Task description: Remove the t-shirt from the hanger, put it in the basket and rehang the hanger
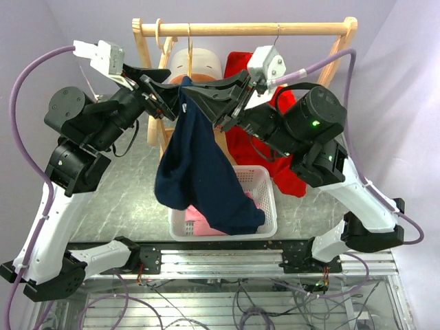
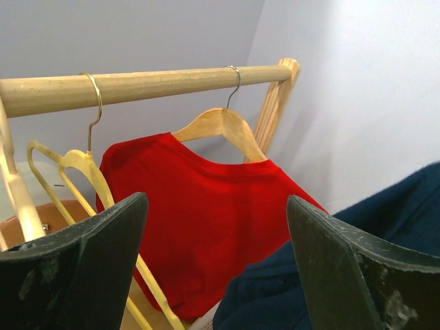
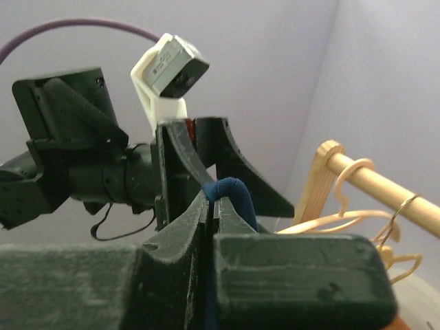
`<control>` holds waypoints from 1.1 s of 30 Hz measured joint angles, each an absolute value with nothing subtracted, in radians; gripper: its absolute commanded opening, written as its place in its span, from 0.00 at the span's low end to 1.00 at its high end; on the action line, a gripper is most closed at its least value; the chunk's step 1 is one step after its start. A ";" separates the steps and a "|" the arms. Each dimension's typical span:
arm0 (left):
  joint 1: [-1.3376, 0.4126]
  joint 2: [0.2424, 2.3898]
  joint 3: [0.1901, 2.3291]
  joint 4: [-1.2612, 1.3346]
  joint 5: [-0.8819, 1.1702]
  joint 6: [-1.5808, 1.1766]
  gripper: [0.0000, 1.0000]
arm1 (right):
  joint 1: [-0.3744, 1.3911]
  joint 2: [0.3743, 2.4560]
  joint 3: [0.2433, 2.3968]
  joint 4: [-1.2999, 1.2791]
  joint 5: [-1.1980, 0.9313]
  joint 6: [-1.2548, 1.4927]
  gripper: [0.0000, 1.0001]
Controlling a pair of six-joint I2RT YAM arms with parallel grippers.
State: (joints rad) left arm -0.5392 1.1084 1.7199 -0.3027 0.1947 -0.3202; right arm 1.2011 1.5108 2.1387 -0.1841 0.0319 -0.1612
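A navy t-shirt [image 1: 196, 165] hangs free of any hanger, its lower end draped into the white basket [image 1: 265, 184]. My right gripper [image 1: 197, 96] is shut on the shirt's top fold, seen as a navy loop [image 3: 237, 192] between the closed fingers [image 3: 214, 205]. My left gripper [image 1: 170, 97] is open right beside that fold, holding nothing; in the left wrist view its fingers [image 2: 75, 268] stand wide apart with the navy cloth [image 2: 295, 289] low between them. A red t-shirt [image 2: 199, 220] hangs on a wooden hanger [image 2: 220, 124] on the rail [image 2: 137, 84], partly hidden behind my right arm [image 1: 237, 65].
Empty wooden hangers [image 1: 163, 41] hang at the rail's left end and show in the left wrist view [image 2: 75, 165]. The wooden rack's uprights [image 1: 148, 69] stand at both sides. Pink cloth [image 1: 196, 214] lies in the basket. Purple walls close in behind and to the right.
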 measured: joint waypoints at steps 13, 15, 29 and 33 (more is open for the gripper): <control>-0.539 1.097 1.707 -0.288 0.183 -0.318 0.91 | 1.202 1.129 1.641 -0.170 0.139 0.051 0.00; -0.539 1.097 1.705 -0.282 0.183 -0.318 0.91 | 1.202 1.065 1.569 -0.199 0.208 0.101 0.00; -0.539 1.103 1.670 -0.275 0.187 -0.319 0.92 | 1.202 1.087 1.406 -0.595 0.533 0.413 0.00; -0.539 1.102 1.660 -0.271 0.187 -0.322 0.92 | 1.202 1.107 1.406 -0.660 0.516 0.451 0.00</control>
State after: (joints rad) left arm -0.5392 1.1023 1.6604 -0.2714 0.1871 -0.3218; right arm 1.2018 1.1069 1.4063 -0.6598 0.5159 0.4511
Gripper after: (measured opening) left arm 0.917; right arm 0.009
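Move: The white basket that the right hand's navy t-shirt is meant for lies some 50 cm below that hand, about 6 cm to its right and 2 cm ahead, with the pink t-shirt inside, roughly 6 cm to the hand's right and level with it. The red t-shirt hangs about 18 cm ahead, 18 cm to the right and 25 cm lower. From the open left hand the basket is roughly 6 cm back, 12 cm to the right and 45 cm below. Down and to the right at first, then almost straight down, the right hand takes the navy t-shirt away from the left gripper and towards the basket, sinking about 27 cm in all and going some 10 cm right. Its shut fingers keep their pinch on the cloth while the wrist tips them from pointing up to slightly down and swings them clockwise, from leftward to forward-left. ##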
